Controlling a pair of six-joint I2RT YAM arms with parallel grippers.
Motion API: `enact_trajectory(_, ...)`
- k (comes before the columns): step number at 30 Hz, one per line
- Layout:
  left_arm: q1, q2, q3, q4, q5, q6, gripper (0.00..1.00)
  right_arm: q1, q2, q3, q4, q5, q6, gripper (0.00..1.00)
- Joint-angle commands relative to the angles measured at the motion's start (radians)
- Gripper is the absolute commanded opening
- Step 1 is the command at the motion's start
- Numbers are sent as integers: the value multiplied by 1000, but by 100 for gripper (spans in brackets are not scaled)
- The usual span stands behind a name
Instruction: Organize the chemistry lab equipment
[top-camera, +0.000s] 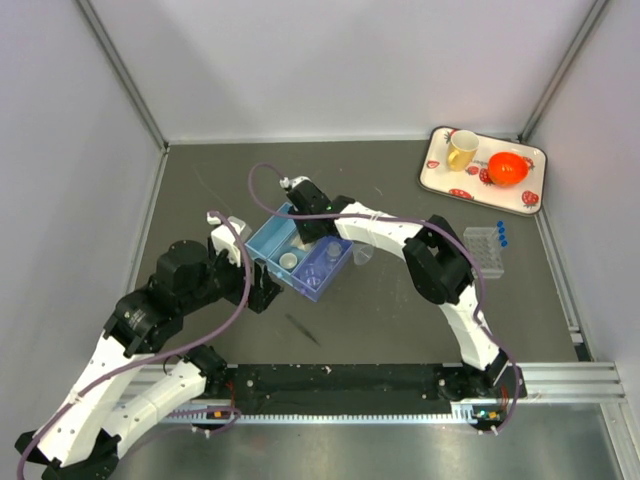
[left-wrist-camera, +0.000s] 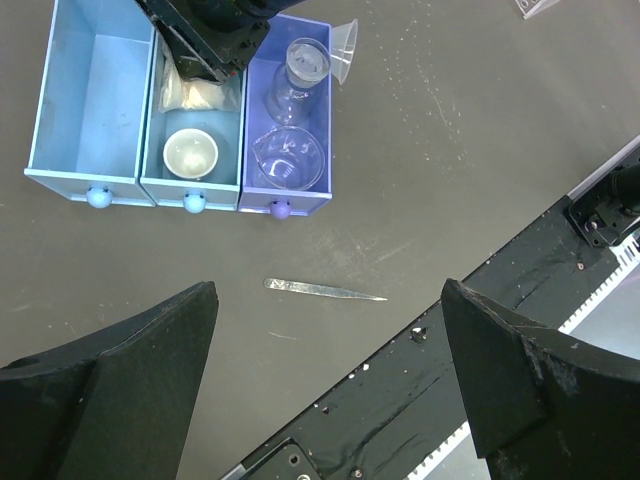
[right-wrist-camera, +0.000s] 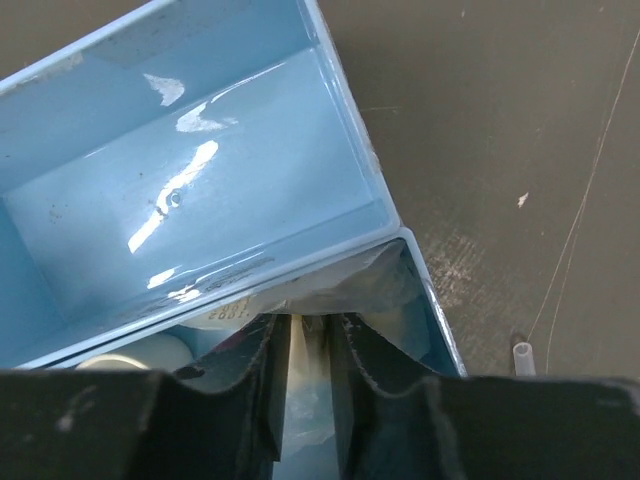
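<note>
The blue three-compartment tray (top-camera: 272, 240) lies mid-table. Its middle compartment holds the small bag of white material (left-wrist-camera: 200, 95) and a small white dish (left-wrist-camera: 190, 153). My right gripper (top-camera: 312, 232) reaches down into that compartment. In the right wrist view its jaws (right-wrist-camera: 308, 335) stand narrowly apart, open, with the bag's top (right-wrist-camera: 305, 400) in the gap. The darker end compartment holds a clear flask (left-wrist-camera: 296, 75) and a tiny beaker (left-wrist-camera: 290, 160). The clear funnel (left-wrist-camera: 343, 50) lies beside the tray. My left gripper (left-wrist-camera: 328, 335) hovers wide open and empty nearer the front.
A pair of metal tweezers (left-wrist-camera: 325, 290) lies on the table under my left gripper. The clear tube rack (top-camera: 487, 250) with blue-capped tubes (top-camera: 500, 233) stands at the right. A strawberry-patterned tray (top-camera: 436, 176) at the back right carries a yellow mug (top-camera: 461, 150) and an orange bowl (top-camera: 508, 168).
</note>
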Motion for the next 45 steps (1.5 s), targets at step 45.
enact_trajectory(45,-2,7,15,52,20,-19,99,-103,-911,-810,15,313,497,46)
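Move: The funnel lies on the table against the box's purple compartment, about 13 cm to the right of my right hand, 3 cm back and roughly level with it. My fingers are still at the bag in the middle compartment; the white cup is some 5 cm back and 4 cm left of them, the flask 6 cm right and 3 cm back. From my left hand the funnel lies about 19 cm ahead, 19 cm right and 21 cm below. I finish opening my right fingers to about half, letting go of the bag, and draw them up out of the middle compartment by some 15 cm. Rising, I swing right and somewhat back past the funnel, about 21 cm in all to the right, turning the hand some 30 degrees clockwise and sinking again over bare table on the funnel's right side, fingers open. ##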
